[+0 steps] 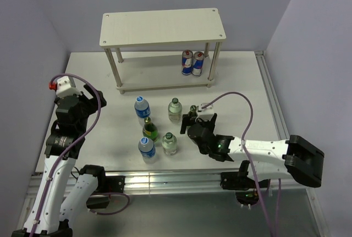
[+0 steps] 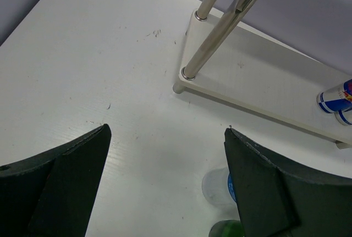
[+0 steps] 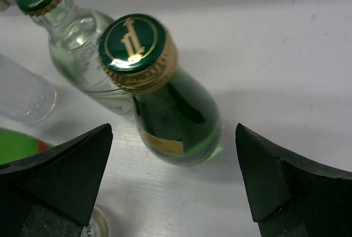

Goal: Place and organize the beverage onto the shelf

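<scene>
The shelf is a pale wooden two-tier rack at the back; two blue-and-silver cans stand on its lower board. Several bottles stand on the table in front of it. My right gripper is open, its jaws wide on either side of a small dark green glass bottle with a green-gold cap, which stands just ahead of the fingertips. My left gripper is open and empty over bare table, left of the bottles.
A clear glass bottle with a green cap stands just left of the green bottle. Two blue-capped water bottles, a green bottle and another clear bottle stand close together. The shelf's legs are metal.
</scene>
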`<state>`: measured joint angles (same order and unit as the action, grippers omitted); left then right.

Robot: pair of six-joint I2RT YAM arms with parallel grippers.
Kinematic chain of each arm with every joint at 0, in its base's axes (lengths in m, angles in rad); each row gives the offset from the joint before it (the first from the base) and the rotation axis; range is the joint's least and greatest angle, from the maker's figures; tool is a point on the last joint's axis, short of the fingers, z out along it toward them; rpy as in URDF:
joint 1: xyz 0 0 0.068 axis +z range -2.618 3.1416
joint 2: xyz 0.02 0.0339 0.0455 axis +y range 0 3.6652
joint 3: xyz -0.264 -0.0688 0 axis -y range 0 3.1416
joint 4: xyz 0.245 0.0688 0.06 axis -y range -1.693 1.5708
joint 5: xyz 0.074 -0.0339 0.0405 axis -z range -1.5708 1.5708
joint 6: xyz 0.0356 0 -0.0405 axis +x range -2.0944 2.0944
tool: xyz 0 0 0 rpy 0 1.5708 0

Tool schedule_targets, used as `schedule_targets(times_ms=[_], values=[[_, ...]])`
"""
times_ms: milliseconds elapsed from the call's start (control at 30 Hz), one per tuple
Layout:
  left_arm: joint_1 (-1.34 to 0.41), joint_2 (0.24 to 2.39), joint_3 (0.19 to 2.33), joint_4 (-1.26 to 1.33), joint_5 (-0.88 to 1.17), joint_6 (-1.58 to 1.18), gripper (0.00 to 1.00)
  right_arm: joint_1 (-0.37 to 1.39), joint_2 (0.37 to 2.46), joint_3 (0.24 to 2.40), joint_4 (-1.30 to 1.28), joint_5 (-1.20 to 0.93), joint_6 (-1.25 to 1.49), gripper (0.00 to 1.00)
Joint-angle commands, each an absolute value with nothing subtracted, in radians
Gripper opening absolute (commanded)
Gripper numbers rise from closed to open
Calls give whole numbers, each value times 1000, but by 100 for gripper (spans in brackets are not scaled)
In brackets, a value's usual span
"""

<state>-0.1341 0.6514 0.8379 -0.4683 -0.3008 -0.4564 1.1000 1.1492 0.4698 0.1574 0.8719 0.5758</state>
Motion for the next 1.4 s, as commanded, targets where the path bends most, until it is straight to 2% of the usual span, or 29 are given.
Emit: schedule_targets(times_ms=[0,433,733,1367], values=[[-130,630,839,-431,-285,-440,91,1104,1186,472,259,778,592,100],[-130,614,839,-431,-276,-442,91,1069,1498,460,465,913,660,100],[-130,617,841,-430,-273,-442,91,1025,1633,460,672,930,589,100],[-130,630,842,-428,-267,-442,91,956,1716,460,920,950,465,99]])
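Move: The green bottle just set down stands about 6 cm ahead of the right hand and roughly 1 cm to its left, its middle some 2 cm below the hand. From this hand, the far clear bottle is about 10 cm ahead and 9 cm left, the near clear bottle 7 cm back and 11 cm left, all at similar height. The green bottle lies some 37 cm right of the left hand, 3 cm ahead and 17 cm below. Down and then forward, the right hand sinks about 8 cm from the green bottle's upper part to its lower body, easing up a little at the end, while it reaches some 6 cm ahead, after a brief swing to the left. It turns slightly clockwise, and its wide-open fingers come round the bottle without closing, the left one ending up against the glass. ##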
